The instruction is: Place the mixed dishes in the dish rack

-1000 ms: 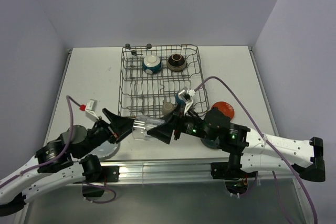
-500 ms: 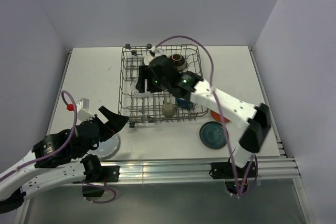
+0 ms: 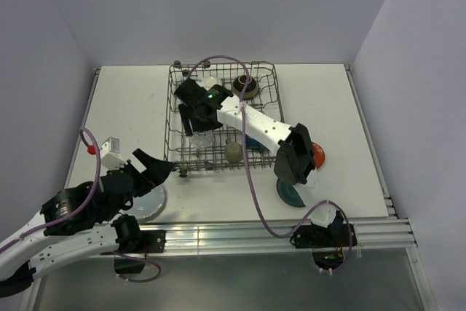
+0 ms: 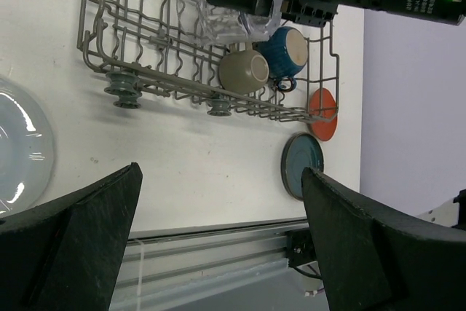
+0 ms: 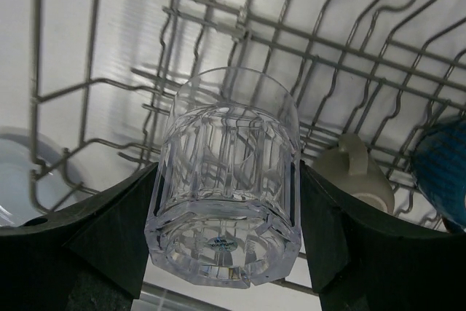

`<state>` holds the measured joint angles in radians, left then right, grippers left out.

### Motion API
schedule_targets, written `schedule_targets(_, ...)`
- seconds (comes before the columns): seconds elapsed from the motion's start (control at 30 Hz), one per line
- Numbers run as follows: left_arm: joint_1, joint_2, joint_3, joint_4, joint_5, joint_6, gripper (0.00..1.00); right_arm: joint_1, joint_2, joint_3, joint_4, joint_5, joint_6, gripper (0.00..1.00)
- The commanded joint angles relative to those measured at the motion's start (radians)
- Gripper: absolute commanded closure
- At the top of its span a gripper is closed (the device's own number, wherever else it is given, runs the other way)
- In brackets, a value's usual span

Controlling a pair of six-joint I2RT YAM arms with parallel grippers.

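Observation:
My right gripper [image 3: 195,123] reaches over the left half of the dish rack [image 3: 269,107], shut on the clear glass [image 5: 226,209]. The glass hangs mouth-down just above the rack wires [image 5: 328,41]. A beige cup [image 3: 233,152], a blue mug [image 4: 287,49] and a brown bowl [image 3: 245,87] sit in the rack. At the near left, my left gripper [image 3: 156,169] stands open with nothing in it, beside a pale plate [image 3: 145,203]. The teal plate [image 3: 291,191] and the orange-red plate [image 3: 319,155] lie on the table, right of the rack.
The right arm's forearm crosses the rack diagonally and covers part of its middle. An aluminium rail [image 3: 240,234] runs along the near table edge. Walls close the table on the left, right and far sides.
The right arm has swung from the rack's near edge farther in and down over the rack, carrying the glass. The left gripper has drawn back toward the near left, still open.

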<state>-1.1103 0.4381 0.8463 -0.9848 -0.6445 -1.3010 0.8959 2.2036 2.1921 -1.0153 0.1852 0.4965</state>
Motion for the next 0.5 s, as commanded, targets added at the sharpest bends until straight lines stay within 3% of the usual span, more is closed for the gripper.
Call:
schedule_targets(0.0, -0.002, 0.016, -0.009, 0.026, -0.006, 0.035, 0.03, -0.005, -0.016, 0.005, -0.074, -0.004, -0.021, 1.00)
schedule_targets(0.2, -0.002, 0.077, -0.026, 0.067, 0.028, 0.049, 0.03, -0.005, 0.042, 0.017, -0.126, -0.006, -0.041, 1.00)
schedule_targets(0.33, 0.000, 0.093, -0.029, 0.083, 0.048, 0.052, 0.03, -0.006, 0.059, 0.006, -0.105, -0.026, -0.049, 0.84)
schedule_targets(0.47, -0.002, 0.088, -0.042, 0.083, 0.057, 0.043, 0.03, -0.006, 0.093, 0.018, -0.097, -0.039, -0.050, 0.76)
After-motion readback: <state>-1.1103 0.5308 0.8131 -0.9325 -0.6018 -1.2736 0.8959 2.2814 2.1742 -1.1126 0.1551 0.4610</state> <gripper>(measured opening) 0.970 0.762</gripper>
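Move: Just back and to the right of the right hand, roughly 3 cm each way and 9 cm below, lies the free spot in the near left part of the rack for the upside-down glass it holds. The beige mug sits some 11 cm right and 3 cm back of the hand, the blue mug about 18 cm right and 1 cm ahead, both about 9 cm below. From the empty left hand that spot is about 15 cm ahead, 12 cm right and 17 cm below. Lowering the upside-down glass about 5 cm into the near left part of the rack, the right hand also eases some 2 cm back and 2 cm right, towards the beige mug, and tips its fingers about 10 degrees nearer to straight down, keeping its grip. The empty left hand drifts about 2 cm right and 2 cm down, fingers still wide open. ##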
